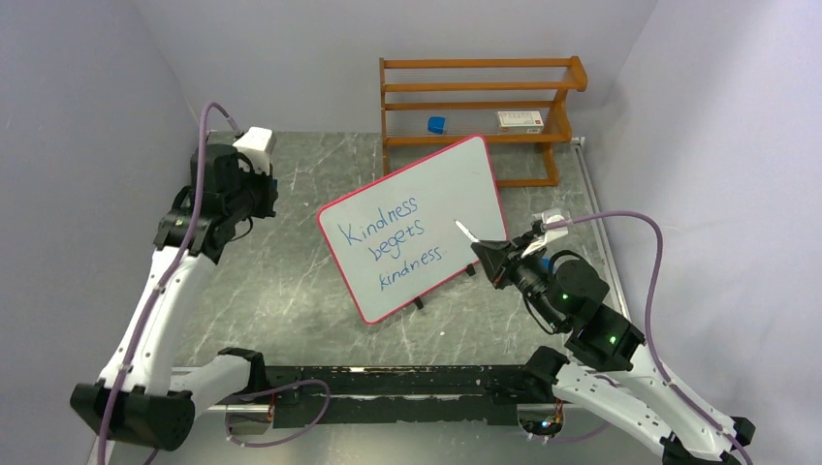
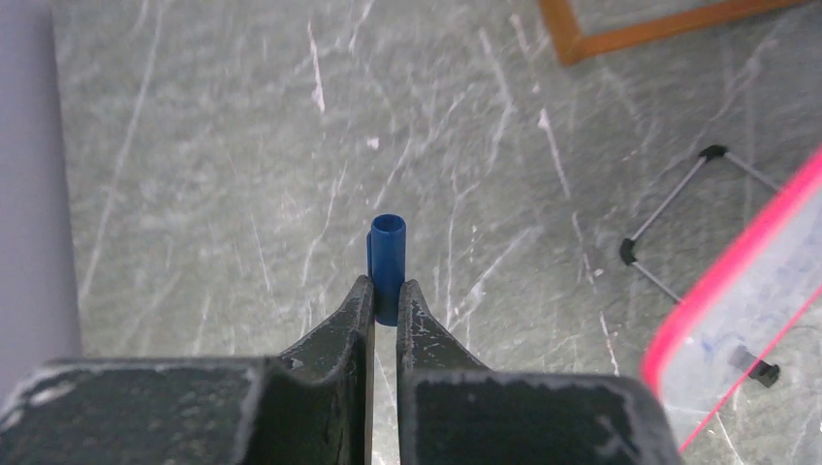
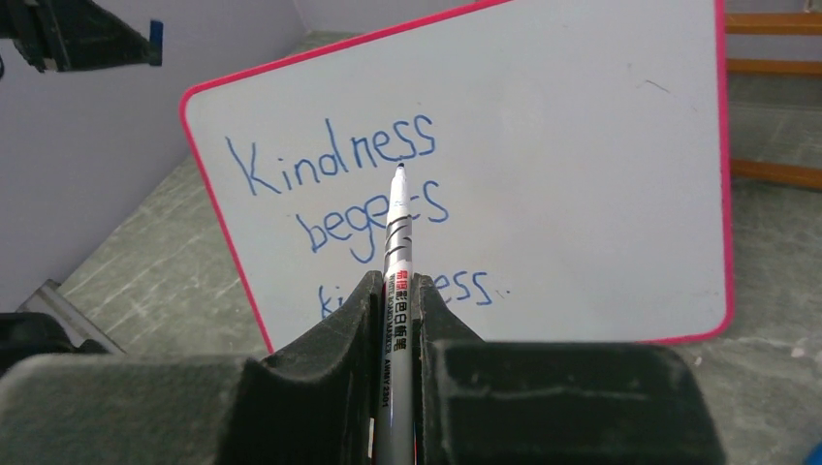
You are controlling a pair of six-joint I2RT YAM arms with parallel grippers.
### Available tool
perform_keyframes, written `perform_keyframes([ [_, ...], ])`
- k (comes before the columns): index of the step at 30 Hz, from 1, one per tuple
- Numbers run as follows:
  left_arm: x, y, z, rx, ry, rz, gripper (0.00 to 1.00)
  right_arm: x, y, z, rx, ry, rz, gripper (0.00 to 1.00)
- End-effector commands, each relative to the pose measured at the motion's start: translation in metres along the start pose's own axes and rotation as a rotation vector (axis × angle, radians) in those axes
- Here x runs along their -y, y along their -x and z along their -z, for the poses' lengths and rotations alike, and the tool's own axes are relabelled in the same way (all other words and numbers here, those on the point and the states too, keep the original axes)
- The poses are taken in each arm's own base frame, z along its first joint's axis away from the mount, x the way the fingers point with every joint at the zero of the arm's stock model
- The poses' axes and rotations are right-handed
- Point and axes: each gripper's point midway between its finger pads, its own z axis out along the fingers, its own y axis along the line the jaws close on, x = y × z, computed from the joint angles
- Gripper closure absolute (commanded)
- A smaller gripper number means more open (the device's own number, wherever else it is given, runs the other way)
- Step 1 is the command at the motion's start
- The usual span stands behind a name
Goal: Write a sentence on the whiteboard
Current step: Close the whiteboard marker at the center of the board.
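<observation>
The whiteboard (image 1: 456,189) stands tilted on its black feet mid-table, pink-rimmed. The sentence (image 1: 388,237) "Kindness begets kindness" runs in blue over three lines. My right gripper (image 1: 488,255) is shut on a silver whiteboard marker (image 3: 396,232), uncapped. Its tip points at the board (image 3: 582,145) near the lettering (image 3: 334,160); contact cannot be told. My right gripper (image 3: 395,287) covers part of the third line. Left of the board, above the table, my left gripper (image 2: 387,295) is shut on a small blue marker cap (image 2: 387,254).
A wooden rack (image 1: 475,102) stands at the back with a blue object (image 1: 437,124) and a small white box (image 1: 521,120) on its shelf. Walls close in left, right and behind. The board's rim (image 2: 722,276) and wire stand (image 2: 679,194) lie right of my left gripper.
</observation>
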Motion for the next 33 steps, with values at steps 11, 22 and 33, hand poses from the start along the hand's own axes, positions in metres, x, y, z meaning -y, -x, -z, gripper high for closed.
perform_keyframes([
  [11,0.071,0.049,0.097,0.258,-0.252,-0.407,0.95,-0.062,0.032,-0.012,0.064,0.29,-0.008,1.0],
  [22,0.121,0.027,0.11,0.234,-0.33,-0.77,0.95,-0.103,0.034,-0.03,0.008,0.458,-0.004,1.0],
  [33,0.151,0.009,0.116,0.203,-0.39,-1.056,0.95,-0.127,0.035,-0.038,-0.036,0.558,-0.028,1.0],
])
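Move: The marker tip I'm taking the cap to with my left hand is about 8 cm back, 34 cm to its right and some 4 cm higher. The whiteboard's middle lies level with that hand, 27 cm to its right and 16 cm below, its left corner only about 7 cm to the right and 10 cm below. From my right hand the cap is roughly 12 cm ahead, 37 cm left and 4 cm lower; the whiteboard's middle is 14 cm ahead, 11 cm left, 19 cm below. I bring cap and marker towards each other above the whiteboard. My left hand, still pinching the blue cap, swings right and back about 18 cm, rising first and then sinking slightly, while it turns some 50 degrees clockwise, rolls left side up and tips up. My right hand keeps the uncapped marker and carries it about 11 cm left, rising a little, turning nearly 30 degrees counter-clockwise. ##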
